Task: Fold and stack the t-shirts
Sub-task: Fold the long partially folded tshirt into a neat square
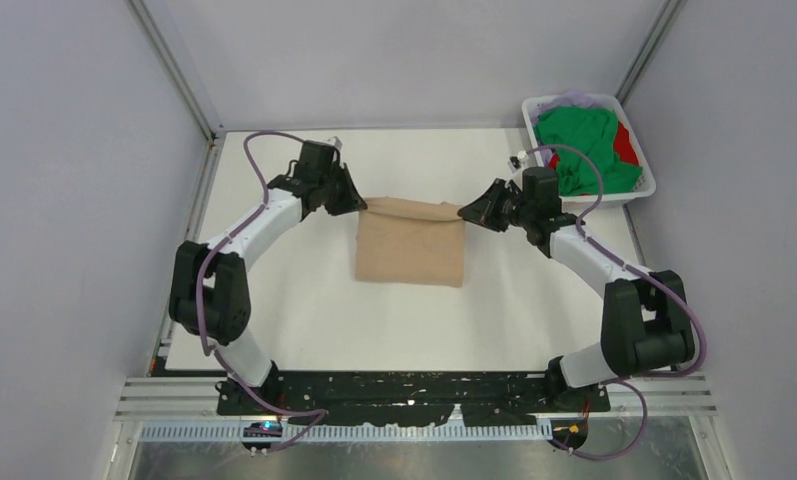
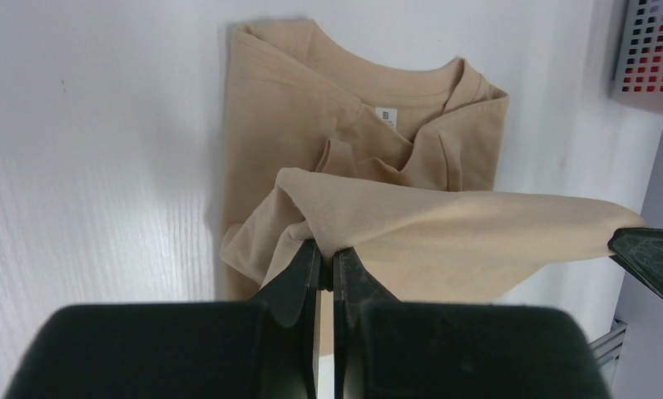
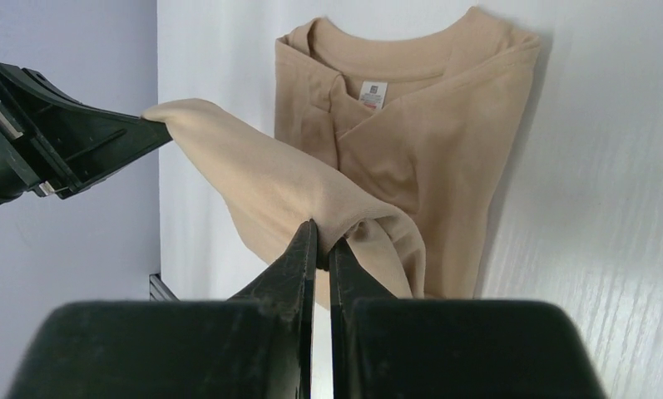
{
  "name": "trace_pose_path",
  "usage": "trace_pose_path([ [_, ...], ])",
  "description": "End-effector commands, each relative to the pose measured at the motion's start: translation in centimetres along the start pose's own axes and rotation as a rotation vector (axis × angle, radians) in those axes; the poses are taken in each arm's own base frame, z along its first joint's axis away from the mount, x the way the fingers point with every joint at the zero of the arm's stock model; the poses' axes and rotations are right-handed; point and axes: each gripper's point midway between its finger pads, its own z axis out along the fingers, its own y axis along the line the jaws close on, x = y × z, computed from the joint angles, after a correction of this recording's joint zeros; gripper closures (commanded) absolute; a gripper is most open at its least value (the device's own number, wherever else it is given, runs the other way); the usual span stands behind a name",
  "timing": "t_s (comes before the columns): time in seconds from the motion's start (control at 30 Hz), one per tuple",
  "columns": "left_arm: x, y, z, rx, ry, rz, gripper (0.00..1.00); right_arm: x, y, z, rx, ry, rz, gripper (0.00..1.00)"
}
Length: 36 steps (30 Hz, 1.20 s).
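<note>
A beige-tan t-shirt [image 1: 410,250] lies partly folded mid-table, collar toward the far side. My left gripper [image 1: 362,205] is shut on its left corner and my right gripper [image 1: 463,212] on its right corner, so the hem hangs stretched between them above the table. In the left wrist view the left gripper [image 2: 327,248] pinches bunched beige cloth [image 2: 444,224]; the collar and label show beyond. The right gripper [image 3: 323,235] pinches the same hem [image 3: 261,179]. Green [image 1: 584,145] and red [image 1: 624,140] t-shirts fill the basket; a lilac one [image 1: 574,99] peeks at its far rim.
The white slatted basket [image 1: 642,187] stands at the table's far right corner, just behind my right wrist. Grey walls with metal posts close in the left, right and back. The table's white top [image 1: 304,300] lies around the beige shirt.
</note>
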Motion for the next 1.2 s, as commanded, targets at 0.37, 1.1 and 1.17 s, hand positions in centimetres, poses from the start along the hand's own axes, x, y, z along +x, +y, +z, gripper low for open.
trace_pose_path([
  [0.37,-2.2,2.4,5.3,-0.072,0.064,-0.006,1.0,-4.3,-3.5,5.6,0.062,-0.068,0.039,0.95],
  [1.1,2.0,1.8,5.6,0.048,0.227,0.045,0.02,-3.5,-3.5,3.4,0.091,-0.094,-0.052,0.02],
  [1.17,3.0,2.0,5.8,0.043,0.264,0.046,0.09,-2.9,-3.5,2.9,0.092,-0.085,-0.053,0.03],
])
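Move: Each hand already pinches one end of the tan shirt's lifted edge and is taking it to the collar lying beneath. The collar's middle is about 6 cm ahead of the left hand, 11 cm to its right and 9 cm below; from the right hand, 5 cm ahead, 11 cm to its left and equally low. The middle of the folded body is 5 cm back and 10 cm inward from either hand. The clothes basket stands some 30 cm to the right hand's right and 17 cm farther out. Both hands together lower the pinched edge about 6 cm while carrying it forward towards the collar, some 5 cm with the left and about 8 cm with the right, which also edges a little right, keeping the fold stretched between them. Near the far end of the shirt both grippers spring wide open, the left just ahead of the right, let the corners go and draw back about 3 cm towards the body of the shirt, the left tipping further down and still sinking about a centimetre, the right rising a little. ##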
